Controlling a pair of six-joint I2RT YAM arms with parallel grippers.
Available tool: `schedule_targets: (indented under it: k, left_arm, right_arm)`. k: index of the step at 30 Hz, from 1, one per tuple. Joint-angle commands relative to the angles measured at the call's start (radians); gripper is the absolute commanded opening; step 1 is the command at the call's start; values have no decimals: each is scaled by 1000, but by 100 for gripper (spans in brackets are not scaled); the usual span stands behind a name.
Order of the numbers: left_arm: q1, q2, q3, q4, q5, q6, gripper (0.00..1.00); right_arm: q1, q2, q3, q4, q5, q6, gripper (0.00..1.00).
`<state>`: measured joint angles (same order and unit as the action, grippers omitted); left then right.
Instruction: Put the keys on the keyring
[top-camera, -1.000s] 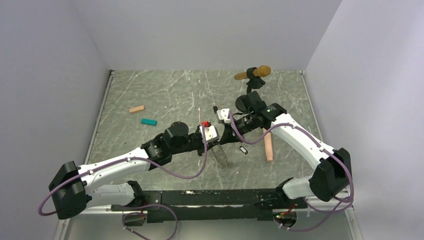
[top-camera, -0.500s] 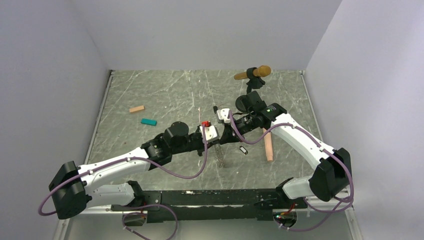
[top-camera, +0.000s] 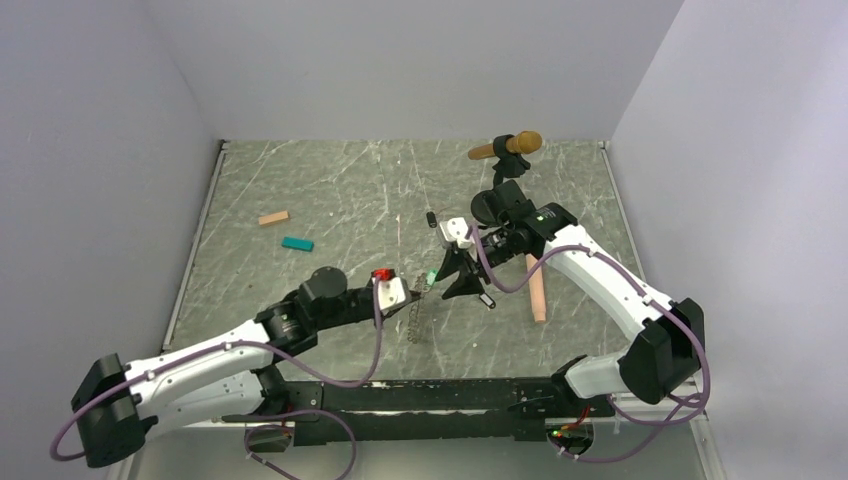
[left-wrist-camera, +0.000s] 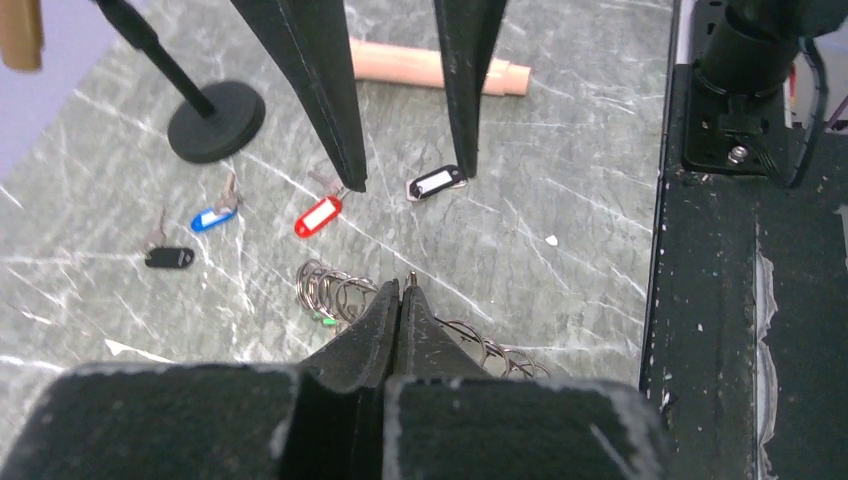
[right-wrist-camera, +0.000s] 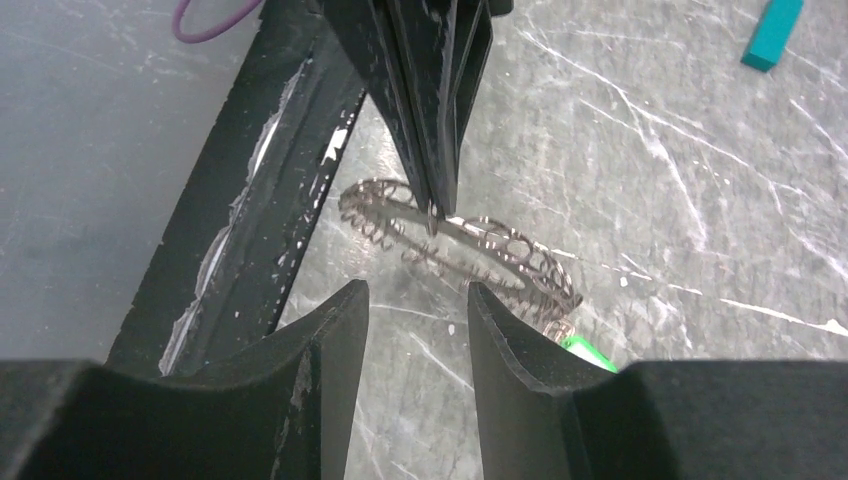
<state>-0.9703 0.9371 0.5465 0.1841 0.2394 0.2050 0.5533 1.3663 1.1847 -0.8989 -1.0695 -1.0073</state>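
My left gripper (left-wrist-camera: 403, 290) is shut on the rim of the keyring (left-wrist-camera: 330, 295), a coiled metal ring held on edge above the table (top-camera: 417, 322). A green-tagged key (right-wrist-camera: 585, 350) sits against the ring's far end. My right gripper (right-wrist-camera: 415, 300) is open and empty, just beyond the keyring (right-wrist-camera: 460, 235), its fingers (left-wrist-camera: 320, 90) pointing mostly level, to the left toward the keyring. Loose keys lie on the table beneath it: a black-tagged one (left-wrist-camera: 169, 257), a blue one (left-wrist-camera: 210, 218), a red one (left-wrist-camera: 318, 215) and a black-and-white one (left-wrist-camera: 437, 182).
A microphone stand's round black base (left-wrist-camera: 215, 120) stands behind the keys, its microphone (top-camera: 515, 145) at the back. A wooden dowel (top-camera: 537, 290) lies to the right. A tan block (top-camera: 273, 218) and a teal block (top-camera: 297, 244) lie at the left.
The right gripper has opened and let go of the keyring. The left arm, shut on the ring, has drawn back toward the near left with it.
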Motion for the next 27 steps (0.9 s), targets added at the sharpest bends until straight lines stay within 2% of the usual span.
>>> schedule_targets:
  k: [1,4,6,9,14,23,27]
  left_arm:
    - [0,-158,-47,106,98,117,0]
    - [34,-248,-62,73,163,147,0]
    - [83,-301,-91,103,221,103,0]
    - [172,-362,-164,270,303,-24,0]
    - [210,-373,-229,463,385,-173,0]
    - [243,-349,-179,450,514,-188,0]
    - [250,-341,-174,449,525,-193,0]
  right_arm:
    - [-15,-37,31,-79,-88,-125,46]
    - [-17,-35,26,-106,-105,-170,46]
    - [-17,-31,25,-149,-124,-232,47]
    - [-17,-34,16,-197,-155,-326,47]
    - [-17,-49,-3,-213,-183,-381,48]
    - [-16,-51,-3,-227,-181,-405,49]
    - [-16,-50,-4,-228,-183,-407,49]
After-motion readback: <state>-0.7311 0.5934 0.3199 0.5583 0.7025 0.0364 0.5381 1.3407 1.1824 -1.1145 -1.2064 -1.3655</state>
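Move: The left fingers already hold the keyring by one of its small rings; its disc hangs about 5 cm below them. From the open right hand that disc is some 5 cm left, 2 cm back and 6 cm lower. On the table, roughly 19 cm below the left hand, the green key lies about 9 cm ahead and 3 cm right, the nearer black key 5 cm ahead and 16 cm right, and the red key 14 cm ahead and 10 cm right. Upwards by about 7 cm, and some 4 cm each back and to the left, the left hand carries the keyring away from the right gripper, fingers still shut on it and tipping up roughly 20 degrees while swinging a little clockwise. The empty right hand eases about 3 cm back, turning slightly counter-clockwise, its fingers staying open. ##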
